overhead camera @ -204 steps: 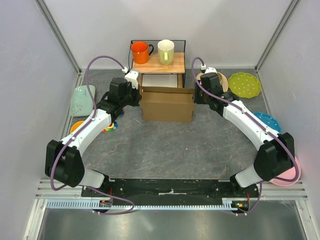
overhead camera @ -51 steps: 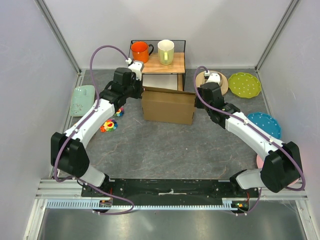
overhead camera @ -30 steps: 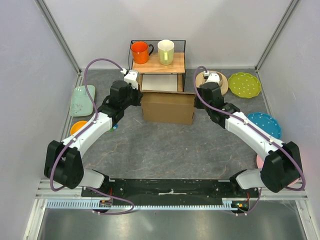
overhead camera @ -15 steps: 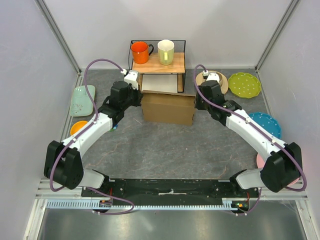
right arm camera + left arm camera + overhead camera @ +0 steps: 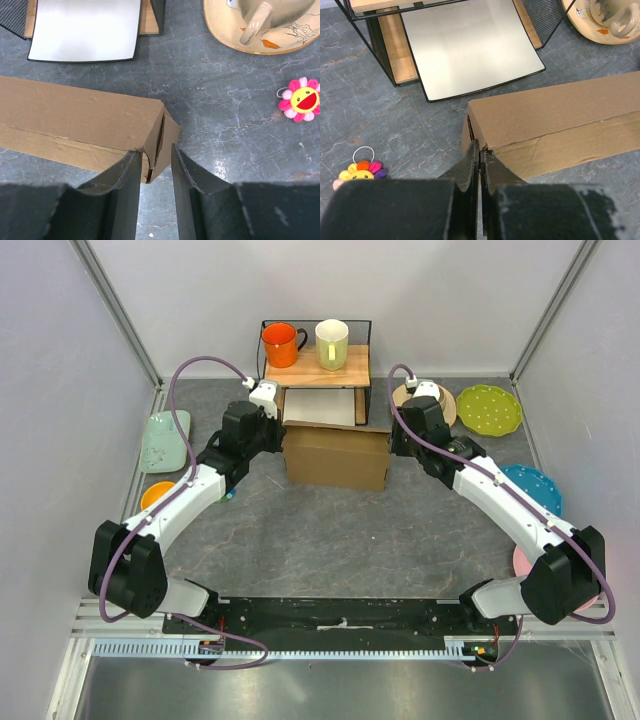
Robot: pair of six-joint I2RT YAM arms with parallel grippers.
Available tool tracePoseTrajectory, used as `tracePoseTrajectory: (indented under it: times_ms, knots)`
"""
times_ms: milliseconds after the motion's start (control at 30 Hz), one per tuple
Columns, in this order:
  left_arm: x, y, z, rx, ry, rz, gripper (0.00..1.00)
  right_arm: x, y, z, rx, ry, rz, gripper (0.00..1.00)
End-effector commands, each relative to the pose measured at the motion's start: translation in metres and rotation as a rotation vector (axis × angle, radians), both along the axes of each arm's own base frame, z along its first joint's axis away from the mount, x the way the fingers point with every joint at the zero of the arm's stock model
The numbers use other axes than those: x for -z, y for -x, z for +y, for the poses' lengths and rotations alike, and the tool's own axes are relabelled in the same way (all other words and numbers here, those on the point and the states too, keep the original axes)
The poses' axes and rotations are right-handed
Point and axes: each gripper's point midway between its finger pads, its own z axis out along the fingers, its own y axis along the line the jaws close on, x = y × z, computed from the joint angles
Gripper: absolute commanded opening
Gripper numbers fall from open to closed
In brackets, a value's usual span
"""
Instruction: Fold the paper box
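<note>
The paper box (image 5: 336,455) is a brown cardboard block standing across the middle of the table in front of the wire shelf. My left gripper (image 5: 278,436) is at its left end. In the left wrist view the paper box (image 5: 555,120) runs off to the right, and the left gripper (image 5: 480,149) is shut with its tips against the near left corner. Whether cardboard is pinched there I cannot tell. My right gripper (image 5: 393,440) is at the right end. In the right wrist view the right gripper (image 5: 153,156) is open, its fingers on either side of the end flap of the paper box (image 5: 75,117).
Behind the box, a wire shelf (image 5: 316,368) carries an orange mug (image 5: 283,343) and a pale mug (image 5: 332,343), with a white tray (image 5: 320,405) beneath. Plates lie to the right: green (image 5: 489,408), blue (image 5: 535,483). A mint dish (image 5: 163,440) is at left. Flower toys (image 5: 362,170) (image 5: 302,100) lie near both ends.
The right gripper's jaws have opened at the box's right end and its wrist has shifted slightly back. The left gripper stays shut at the left corner. The box has hardly moved.
</note>
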Motion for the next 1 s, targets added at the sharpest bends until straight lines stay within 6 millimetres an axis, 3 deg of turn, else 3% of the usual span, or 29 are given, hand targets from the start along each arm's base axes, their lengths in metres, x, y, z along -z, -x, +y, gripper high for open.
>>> tracePoseTrajectory:
  times_ms: [0, 133, 500, 600, 833, 967]
  knots:
    - [0.040, 0.018, 0.000, 0.014, -0.052, 0.163, 0.02, -0.038, -0.011, 0.003, 0.002, -0.029, -0.106, 0.36]
    - [0.039, 0.018, -0.001, 0.016, -0.050, 0.164, 0.02, -0.036, -0.012, 0.002, 0.007, -0.021, -0.105, 0.30]
    - [0.040, 0.020, -0.004, 0.023, -0.047, 0.168, 0.02, -0.022, -0.012, 0.001, 0.009, -0.009, -0.091, 0.01]
    - [0.041, 0.021, -0.006, 0.025, -0.045, 0.173, 0.02, -0.005, -0.004, -0.003, 0.014, 0.003, -0.059, 0.00]
    - [0.045, 0.022, -0.009, 0.029, -0.034, 0.185, 0.02, 0.056, 0.025, -0.015, 0.028, 0.025, 0.060, 0.00]
    - [0.035, 0.021, -0.010, 0.033, -0.024, 0.170, 0.02, 0.067, 0.031, -0.018, 0.035, 0.030, 0.084, 0.00]
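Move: The box's upper right corner edge lies right at the right hand's parted fingertips, about 1 cm ahead and 1 cm to the left, at their height. The flower keyring lies roughly 4 cm ahead and 18 cm to the right of that hand, some 12 cm lower; the saucer with the cup stands about 15 cm ahead and 13 cm right. From the left hand, shut on the box's left corner, that right corner is about 28 cm right and 2 cm nearer. Up by barely 1 cm beside the box's right corner, the right hand closes its part-open fingers fully, pinching the cardboard edge just under that corner. Then, shut, it sinks about 1.5 cm and draws back 1 cm, its fingers tipping up some 5 degrees. The left hand stays put and keeps its pinch on the left corner. ##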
